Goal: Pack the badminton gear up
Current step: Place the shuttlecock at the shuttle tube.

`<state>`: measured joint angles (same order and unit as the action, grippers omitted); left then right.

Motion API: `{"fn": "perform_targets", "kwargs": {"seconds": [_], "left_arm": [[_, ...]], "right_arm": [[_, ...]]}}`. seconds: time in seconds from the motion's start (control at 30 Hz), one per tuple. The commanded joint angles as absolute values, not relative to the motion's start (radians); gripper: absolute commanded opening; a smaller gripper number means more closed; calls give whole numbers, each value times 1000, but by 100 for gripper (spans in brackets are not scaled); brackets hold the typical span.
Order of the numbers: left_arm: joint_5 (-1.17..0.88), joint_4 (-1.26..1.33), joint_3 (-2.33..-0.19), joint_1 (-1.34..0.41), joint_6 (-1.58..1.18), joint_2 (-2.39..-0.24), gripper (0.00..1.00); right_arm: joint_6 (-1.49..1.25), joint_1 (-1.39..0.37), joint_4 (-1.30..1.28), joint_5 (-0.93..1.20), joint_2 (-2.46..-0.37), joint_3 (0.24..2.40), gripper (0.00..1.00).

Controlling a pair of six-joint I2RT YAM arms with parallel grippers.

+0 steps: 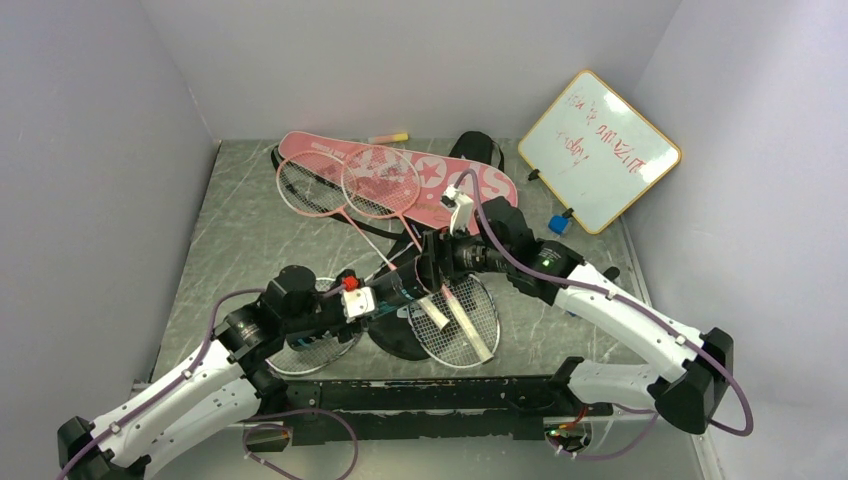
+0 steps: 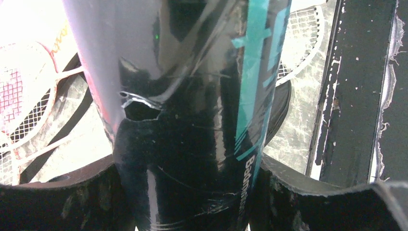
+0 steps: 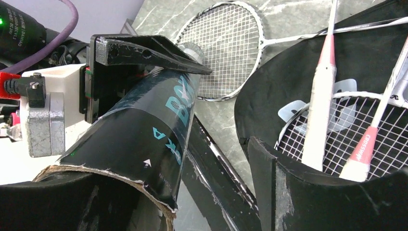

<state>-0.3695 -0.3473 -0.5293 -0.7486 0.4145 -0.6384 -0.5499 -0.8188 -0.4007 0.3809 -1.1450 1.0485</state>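
Note:
My left gripper (image 1: 372, 302) (image 2: 192, 192) is shut on the dark tube (image 1: 398, 288) (image 2: 192, 96) (image 3: 139, 130), holding it across the table's middle with a finger on each side. My right gripper (image 1: 428, 268) (image 3: 207, 173) stands open at the tube's torn open end; its right finger (image 3: 269, 187) is apart from the tube. Two pink-framed rackets (image 1: 345, 182) lie on the pink cover (image 1: 480, 185) at the back. A white-framed racket (image 1: 462, 322) (image 3: 356, 130) rests on the black cover (image 1: 395, 340) (image 3: 288, 72). Another white-framed racket (image 1: 312, 352) (image 3: 226, 43) lies under the left arm.
A wood-framed whiteboard (image 1: 600, 150) leans at the back right with a small blue block (image 1: 560, 224) at its foot. A pink-yellow marker (image 1: 388, 138) lies by the back wall. A black bar (image 1: 430, 395) runs along the near table edge. Walls close in on three sides.

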Motion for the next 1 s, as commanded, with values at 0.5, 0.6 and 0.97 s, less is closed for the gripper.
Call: {"fn": "perform_targets", "kwargs": {"seconds": [0.5,0.6,0.97], "left_arm": [[-307,-266,-562,-744,371,-628,36],[-235,-283,-574,-743,368,-615,35],[-2,-287,-578,-735,344,-513,35]], "right_arm": [[-504,-848,-547,-27,-888,1112,83],[-501,-848,-576,-91,-869,1093,83],[-662,-846,-713,-575,-987,953,79]]}}
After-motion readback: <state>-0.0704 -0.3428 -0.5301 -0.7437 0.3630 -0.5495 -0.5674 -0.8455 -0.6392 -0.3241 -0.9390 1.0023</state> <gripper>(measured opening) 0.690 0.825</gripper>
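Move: The shuttle tube's mouth is by the right hand's open fingers, some 4 cm back of its hand point, about 1 cm left and level in height. From the left hand, still gripping the tube, the mouth is about 15 cm right, 5 cm ahead and 7 cm higher. A white-rimmed racket head lies roughly 22 cm below the right hand, level fore and aft, 4 cm right; a clear round lid lies at table height, some 29 cm right and 10 cm ahead of that hand. The mouth of the shuttle tube comes free of the right hand's open fingers, which back out to the right about 11 cm, rising some 6 cm on the way, then dropping below their starting height while edging forward and swinging clockwise over 30 degrees, towards the clear lid's side. The left hand keeps its grip and carries the tube about 5 cm forward and left, turning it counter-clockwise and slightly up. ##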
